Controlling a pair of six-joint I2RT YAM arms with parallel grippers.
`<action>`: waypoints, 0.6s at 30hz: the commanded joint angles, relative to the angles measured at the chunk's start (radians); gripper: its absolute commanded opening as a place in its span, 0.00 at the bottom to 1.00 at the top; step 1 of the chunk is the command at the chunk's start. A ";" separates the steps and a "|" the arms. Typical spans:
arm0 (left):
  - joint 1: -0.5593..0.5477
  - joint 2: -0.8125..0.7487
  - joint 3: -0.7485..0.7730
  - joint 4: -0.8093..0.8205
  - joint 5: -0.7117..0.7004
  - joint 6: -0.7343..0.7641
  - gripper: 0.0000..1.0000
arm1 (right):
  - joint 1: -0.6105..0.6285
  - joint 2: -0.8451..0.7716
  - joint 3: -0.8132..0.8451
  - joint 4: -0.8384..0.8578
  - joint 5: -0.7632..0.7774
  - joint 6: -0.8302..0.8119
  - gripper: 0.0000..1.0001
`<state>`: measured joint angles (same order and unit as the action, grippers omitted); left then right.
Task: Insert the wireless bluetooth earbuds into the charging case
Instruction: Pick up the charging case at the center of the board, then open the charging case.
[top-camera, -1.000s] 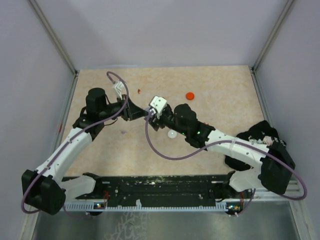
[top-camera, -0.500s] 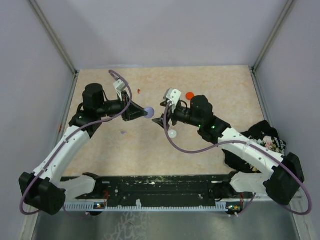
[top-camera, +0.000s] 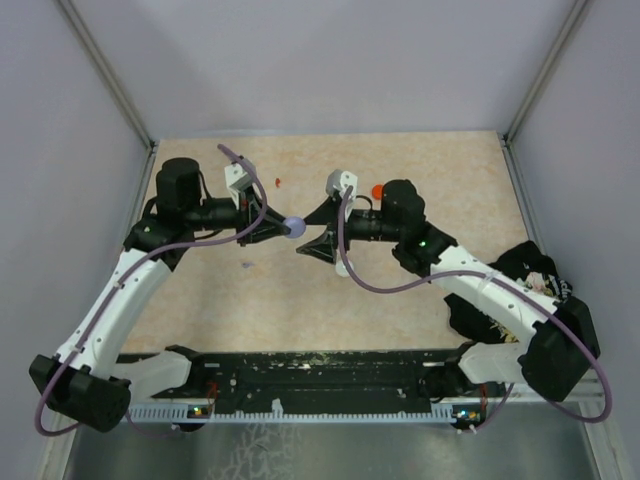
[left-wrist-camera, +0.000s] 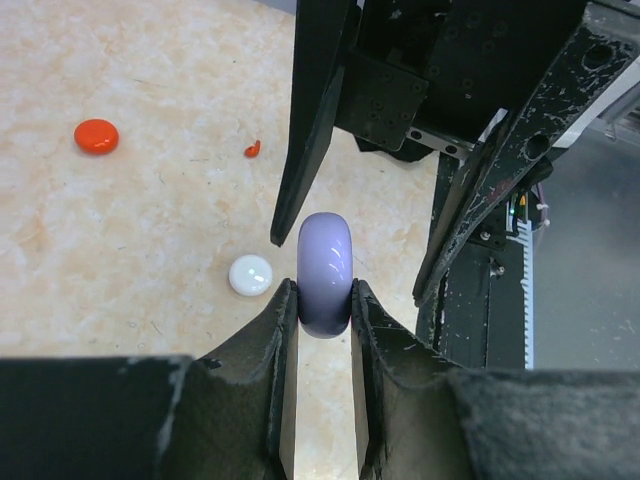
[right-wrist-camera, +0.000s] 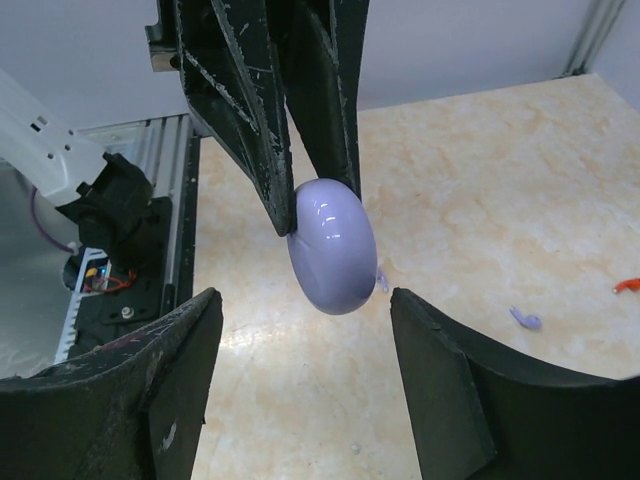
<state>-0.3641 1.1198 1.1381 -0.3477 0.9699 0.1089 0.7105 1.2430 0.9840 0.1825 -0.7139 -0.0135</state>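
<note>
My left gripper (top-camera: 288, 228) is shut on a lavender round case (top-camera: 294, 227) and holds it edge-up above the table. In the left wrist view the case (left-wrist-camera: 325, 272) sits between my fingertips (left-wrist-camera: 280, 330). My right gripper (top-camera: 312, 230) is open and faces the case, one jaw on either side of it without touching. The right wrist view shows the case (right-wrist-camera: 332, 247) just beyond my open gripper (right-wrist-camera: 305, 300). Two tiny lavender earbuds (right-wrist-camera: 525, 319) lie on the table beyond it, with a red earbud (right-wrist-camera: 627, 285) at the edge. Another red earbud (left-wrist-camera: 252, 149) shows too.
A red round disc (top-camera: 378, 190) lies behind the right wrist and a white one (top-camera: 343, 268) below it; both also show in the left wrist view, red (left-wrist-camera: 96, 135) and white (left-wrist-camera: 250, 275). A black cloth (top-camera: 520, 268) lies at the right edge.
My right gripper drew back from the left gripper, turned and opened wide, its jaws now either side of the lavender case. My left arm shifted slightly left, still holding the case.
</note>
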 joint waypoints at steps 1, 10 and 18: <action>-0.011 -0.006 0.070 -0.133 -0.007 0.123 0.06 | -0.005 0.025 0.068 0.070 -0.087 0.028 0.67; -0.045 -0.004 0.124 -0.237 -0.101 0.186 0.05 | -0.005 0.084 0.107 0.066 -0.133 0.031 0.56; -0.064 0.006 0.146 -0.266 -0.129 0.206 0.05 | -0.005 0.099 0.114 0.063 -0.158 0.030 0.43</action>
<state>-0.4183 1.1240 1.2480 -0.5861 0.8551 0.2813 0.7105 1.3365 1.0367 0.1947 -0.8314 0.0124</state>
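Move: The lavender charging case is already pinched in the left fingertips, its middle about 2 cm to the right of the left hand, level with it. From the open right hand the case lies some 2 cm to the left and 1 cm ahead, at about the same height. On the table some 28 to 30 cm below the right hand, the white case lies about 9 cm right and 5 cm ahead, and the nearer purple earbud about 14 cm left and 5 cm ahead. The left fingers keep their pinch on the lavender case while the right hand eases about 1.5 cm left onto it, sinking slightly and turning some 5 degrees counter-clockwise. Its two fingers close by about a third around the case, the forward one coming right up to its side. The left hand draws back just under 1 cm and rolls about 5 degrees. ##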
